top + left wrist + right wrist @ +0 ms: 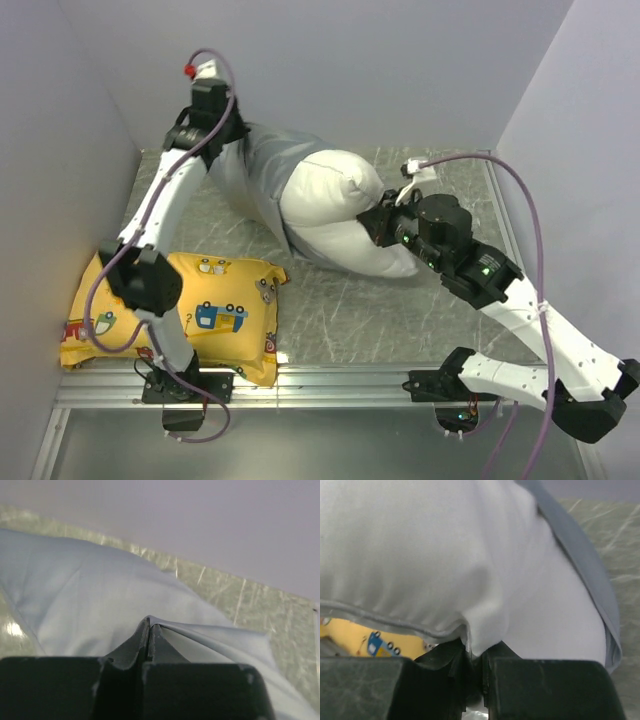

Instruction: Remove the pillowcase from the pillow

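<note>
The white pillow (335, 205) hangs in the air over mid-table, about half out of the grey pillowcase (262, 165), which trails toward the back left. My left gripper (222, 128) is at the back left, shut on a fold of the pillowcase (100, 590); the fabric peaks between its fingertips (149, 622). My right gripper (375, 215) is at the pillow's right end, shut on a pinch of the pillow (445, 555); the white fabric bulges down between its jaws (476, 647). The grey pillowcase edge (580, 565) wraps the pillow's far side in the right wrist view.
A yellow cushion (215, 310) printed with cartoon vehicles lies at the front left beside the left arm's base. Grey walls close the table at the back and both sides. A metal rail (320, 385) runs along the near edge.
</note>
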Action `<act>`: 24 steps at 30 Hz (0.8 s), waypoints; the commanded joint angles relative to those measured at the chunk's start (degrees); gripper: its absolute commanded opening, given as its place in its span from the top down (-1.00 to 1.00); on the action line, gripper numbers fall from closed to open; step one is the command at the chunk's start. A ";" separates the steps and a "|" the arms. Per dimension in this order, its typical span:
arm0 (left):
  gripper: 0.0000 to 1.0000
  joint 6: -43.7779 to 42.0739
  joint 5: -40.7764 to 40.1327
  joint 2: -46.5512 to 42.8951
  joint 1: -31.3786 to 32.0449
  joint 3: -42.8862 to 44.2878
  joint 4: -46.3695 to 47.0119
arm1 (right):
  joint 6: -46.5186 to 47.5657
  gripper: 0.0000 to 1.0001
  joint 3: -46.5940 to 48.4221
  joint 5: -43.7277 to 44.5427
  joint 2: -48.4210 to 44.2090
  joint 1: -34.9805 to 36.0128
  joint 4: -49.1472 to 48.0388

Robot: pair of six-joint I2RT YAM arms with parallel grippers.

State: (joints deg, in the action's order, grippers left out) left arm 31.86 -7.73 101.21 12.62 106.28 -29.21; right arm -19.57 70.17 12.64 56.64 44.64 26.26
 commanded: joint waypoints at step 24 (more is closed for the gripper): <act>0.01 -10.85 -8.89 13.06 19.02 12.81 -0.86 | -30.60 1.00 -43.19 -47.08 8.99 -48.40 -39.69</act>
State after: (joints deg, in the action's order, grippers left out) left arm 20.69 -18.96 119.22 30.65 120.95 -31.79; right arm -47.22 29.58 -29.91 59.72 1.17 -7.01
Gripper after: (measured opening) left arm 0.470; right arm 0.159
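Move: Pinching the grey pillowcase, the left hand has that case's middle about 7 cm back, 8 cm to its right and 12 cm below; the pillow's bare white end lies some 15 cm back, 23 cm right and 10 cm below. From the right hand, gripping that white end by its edge, the end's middle is roughly 10 cm ahead, 3 cm left and 14 cm below, the pillowcase's middle about 19 cm ahead, 20 cm left and 16 cm below. Swinging about 15 cm to the right and sinking some 6 cm after a brief rise, the left hand rolls its left side up, then opens its fingers about halfway, ending its pinch on the pillowcase. The right hand keeps hold of the pillow, sinking 20 cm throughout; it first goes 5 cm left, then sweeps 15 cm back right and forward, tipping downwards. ##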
